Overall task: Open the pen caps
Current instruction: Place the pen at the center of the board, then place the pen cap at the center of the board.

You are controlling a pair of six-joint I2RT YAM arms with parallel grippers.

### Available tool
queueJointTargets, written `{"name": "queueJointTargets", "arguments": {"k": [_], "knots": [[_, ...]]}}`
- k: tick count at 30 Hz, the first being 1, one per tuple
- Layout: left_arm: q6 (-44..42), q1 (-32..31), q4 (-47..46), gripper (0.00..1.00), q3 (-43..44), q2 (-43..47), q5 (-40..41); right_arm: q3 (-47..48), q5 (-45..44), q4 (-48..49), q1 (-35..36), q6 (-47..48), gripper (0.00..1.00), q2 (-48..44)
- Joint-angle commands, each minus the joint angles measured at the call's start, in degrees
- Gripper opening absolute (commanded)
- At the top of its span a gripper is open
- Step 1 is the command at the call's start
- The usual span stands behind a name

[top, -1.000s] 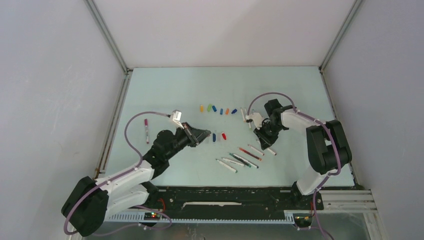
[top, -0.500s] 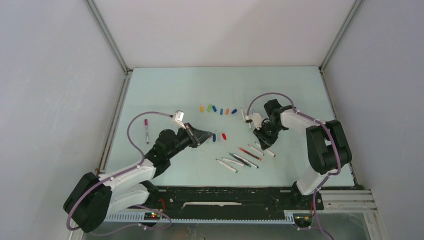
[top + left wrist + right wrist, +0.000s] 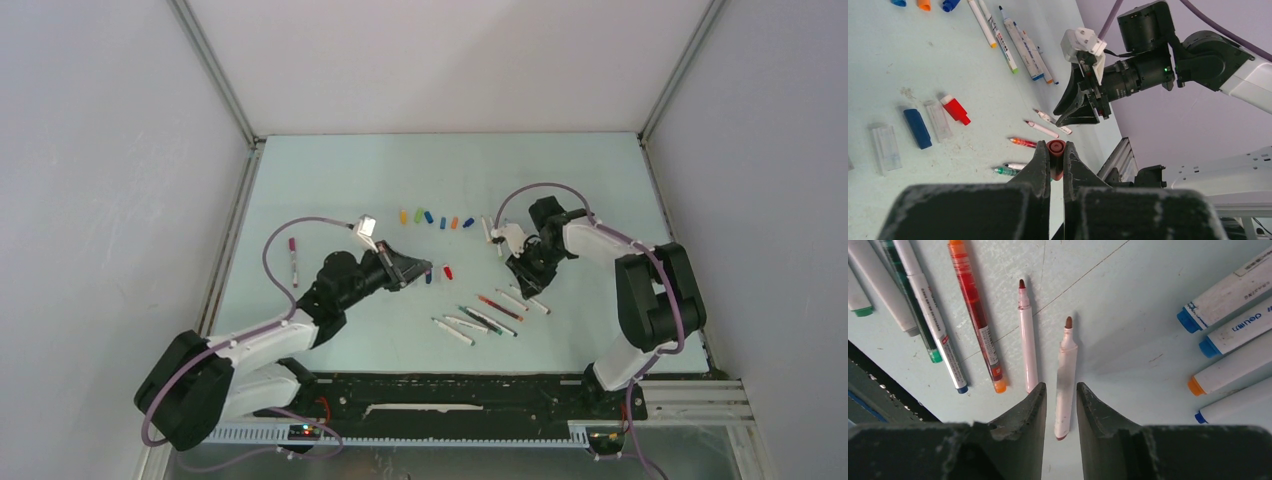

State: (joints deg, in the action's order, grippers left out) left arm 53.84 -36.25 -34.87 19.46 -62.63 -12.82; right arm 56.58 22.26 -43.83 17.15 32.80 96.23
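My left gripper (image 3: 1056,149) is shut on a dark red pen cap (image 3: 1056,148), held above the table with its end facing the camera. In the top view it (image 3: 420,269) hovers beside a blue cap (image 3: 428,276) and a red cap (image 3: 447,271). A row of yellow, green, blue and orange pen caps (image 3: 436,219) lies further back. My right gripper (image 3: 1060,386) is open and low over the table. A white uncapped pen (image 3: 1066,365) with a brownish tip lies between its fingers, with a gap on each side.
Several uncapped pens (image 3: 487,315) lie near the front, right of centre. Uncapped pens (image 3: 1228,290) with blue and orange ends lie under my right gripper, behind its fingertips. One red-capped pen (image 3: 293,257) lies alone at the left. Two clear caps (image 3: 886,147) rest by the blue cap (image 3: 917,128).
My left gripper has moved right with the dark red cap, up to the loose blue and red caps. My right arm has stayed in place, its jaws parting.
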Motion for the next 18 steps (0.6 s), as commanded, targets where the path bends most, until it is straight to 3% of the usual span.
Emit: {"name": "queueJointTargets", "arguments": {"k": [1,18], "knots": [[0.61,-0.96,-1.17,0.0,5.15,-2.13,-2.11,2.1,2.28,-1.02,-0.69,0.16,0.31,-4.88],[-4.01,-6.16,13.94,0.0,16.31,-11.67,2.1,2.09,9.52,-2.66,-5.63,2.01,0.35,-13.06]]}}
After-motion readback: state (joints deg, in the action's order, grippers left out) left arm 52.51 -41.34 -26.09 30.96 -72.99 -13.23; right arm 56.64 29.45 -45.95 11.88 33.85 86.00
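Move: The brown-tipped pen lies on the board between the right hand's open fingers, its middle about 1 cm below them. The thin pink pen is roughly 4 cm to its left and level with it; the red pen is 7 cm left and 3 cm back. From the left hand, holding the brown cap, the red cap lies some 8 cm ahead, 5 cm right and 14 cm down; the blue cap is also 8 cm ahead, level left to right. The brown-tipped pen, already free, is left lying as the right hand lifts about 5 cm straight up off it, its slightly widening open fingers tilting some 10 degrees forward and left. The left hand keeps its pinch on the brown cap and carries it about 4.5 cm to the right, towards the red cap, sinking a little at the end while turning slightly clockwise and tipping down. ##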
